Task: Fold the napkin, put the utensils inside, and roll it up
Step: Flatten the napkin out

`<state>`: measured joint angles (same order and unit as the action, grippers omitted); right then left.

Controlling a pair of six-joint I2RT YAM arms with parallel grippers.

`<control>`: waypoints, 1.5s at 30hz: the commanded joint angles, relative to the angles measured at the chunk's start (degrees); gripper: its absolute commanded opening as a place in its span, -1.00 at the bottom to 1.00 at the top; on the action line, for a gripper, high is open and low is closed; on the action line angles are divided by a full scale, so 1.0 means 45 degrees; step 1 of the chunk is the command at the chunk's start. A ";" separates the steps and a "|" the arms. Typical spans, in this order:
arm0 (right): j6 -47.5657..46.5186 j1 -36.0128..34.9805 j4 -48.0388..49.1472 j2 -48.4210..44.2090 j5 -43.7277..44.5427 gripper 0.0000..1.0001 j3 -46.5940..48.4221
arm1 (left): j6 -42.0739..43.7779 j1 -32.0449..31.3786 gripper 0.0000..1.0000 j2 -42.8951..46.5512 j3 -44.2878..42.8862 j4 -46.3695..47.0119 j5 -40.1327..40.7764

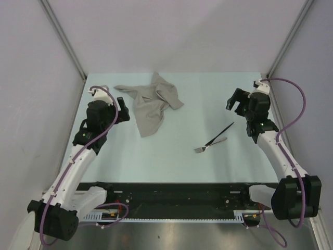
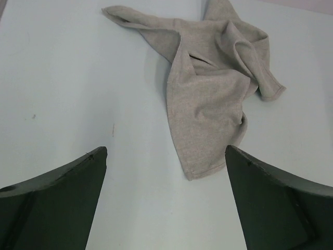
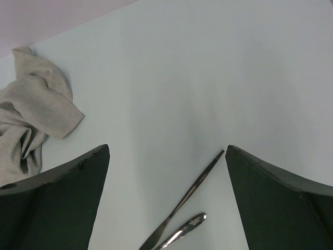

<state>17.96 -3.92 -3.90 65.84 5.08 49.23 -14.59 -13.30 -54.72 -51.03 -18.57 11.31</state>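
Observation:
The grey-beige napkin [image 1: 151,104] lies crumpled at the back middle-left of the table; it also shows in the left wrist view [image 2: 213,94] and at the left edge of the right wrist view [image 3: 31,114]. The silver fork [image 1: 208,146] and the thin dark utensil [image 1: 219,134] lie side by side, right of centre; their handles show in the right wrist view, the fork [image 3: 184,232] and the dark utensil [image 3: 190,195]. My left gripper [image 1: 124,108] is open and empty, just left of the napkin. My right gripper [image 1: 237,103] is open and empty, behind and right of the utensils.
The pale blue table top [image 1: 177,161] is walled in by grey panels at the back and both sides. A black rail [image 1: 177,192] runs along the near edge between the arm bases.

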 commanded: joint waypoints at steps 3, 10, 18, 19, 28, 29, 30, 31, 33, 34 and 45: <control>-0.0278 -0.1799 -0.0187 0.2142 0.0062 0.99 0.1850 | -0.2046 -0.0091 0.99 -0.0651 0.0537 0.0533 -0.0638; -0.0105 -0.3520 -0.1319 0.5716 -0.0190 0.96 0.4388 | -0.2949 -0.0422 0.75 -0.2544 0.1573 0.1313 -0.2416; 0.0365 -0.4518 -0.2198 0.8762 -0.0855 0.92 0.6771 | -0.2988 -0.1361 0.40 -0.5670 0.1299 0.1331 -0.2553; 0.0404 -0.4596 -0.2354 0.8921 -0.0953 0.92 0.6929 | -0.3027 -0.1361 0.37 -0.5827 0.1377 0.1449 -0.2591; 0.0463 -0.5046 -0.2551 1.0269 -0.1519 0.92 0.8062 | -0.3417 -0.1380 0.25 -0.7467 0.1456 0.2075 -0.2709; 0.0482 -0.5065 -0.2590 1.0348 -0.1520 0.92 0.8141 | -0.3515 -0.1380 0.25 -0.7566 0.1437 0.2114 -0.2690; 0.0463 -0.5104 -0.2609 1.0426 -0.1539 0.92 0.8219 | -0.3574 -0.1380 0.25 -0.7663 0.1456 0.2269 -0.2670; 0.0463 -0.5124 -0.2629 1.0523 -0.1559 0.92 0.8336 | -0.3652 -0.1380 0.25 -0.7780 0.1475 0.2329 -0.2650; 0.0482 -0.5163 -0.2590 1.0641 -0.1598 0.92 0.8453 | -0.3769 -0.1380 0.22 -0.7918 0.1456 0.2562 -0.2573; 0.0463 -0.5144 -0.2571 1.0719 -0.1695 0.92 0.8609 | -0.3789 -0.1380 0.19 -0.7996 0.1417 0.2544 -0.2553; 0.0093 -0.5281 -0.3077 1.2240 -0.1618 0.92 1.0110 | -0.4023 -0.1322 -0.59 -0.8447 0.1631 0.2875 -0.1928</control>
<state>19.42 -27.38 -16.29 118.21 -2.31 89.89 -31.48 -19.35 -91.57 -44.62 -5.67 1.41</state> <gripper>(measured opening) 0.961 0.293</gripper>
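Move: The napkin's near corner lies about 23 cm below the left gripper, some 8 cm to its right and 1 cm ahead; the napkin's left tip is roughly 25 cm ahead and 4 cm left. For the right gripper, the napkin's right corner is about 22 cm left, 10 cm ahead and 20 cm down. Beneath that gripper, the knife's middle is about 2 cm back and 4 cm left, the fork's about 6 cm back and 7 cm left. Drop the left gripper about 22 cm and some 8 cm to the right onto the napkin's near corner, tipping the fingers down about 35 degrees, and close them to pinch that corner. Meanwhile swing the open right gripper some 24 cm left, also down and a little forward, turning counter-clockwise and tipping downward, to hover above the right corner. ##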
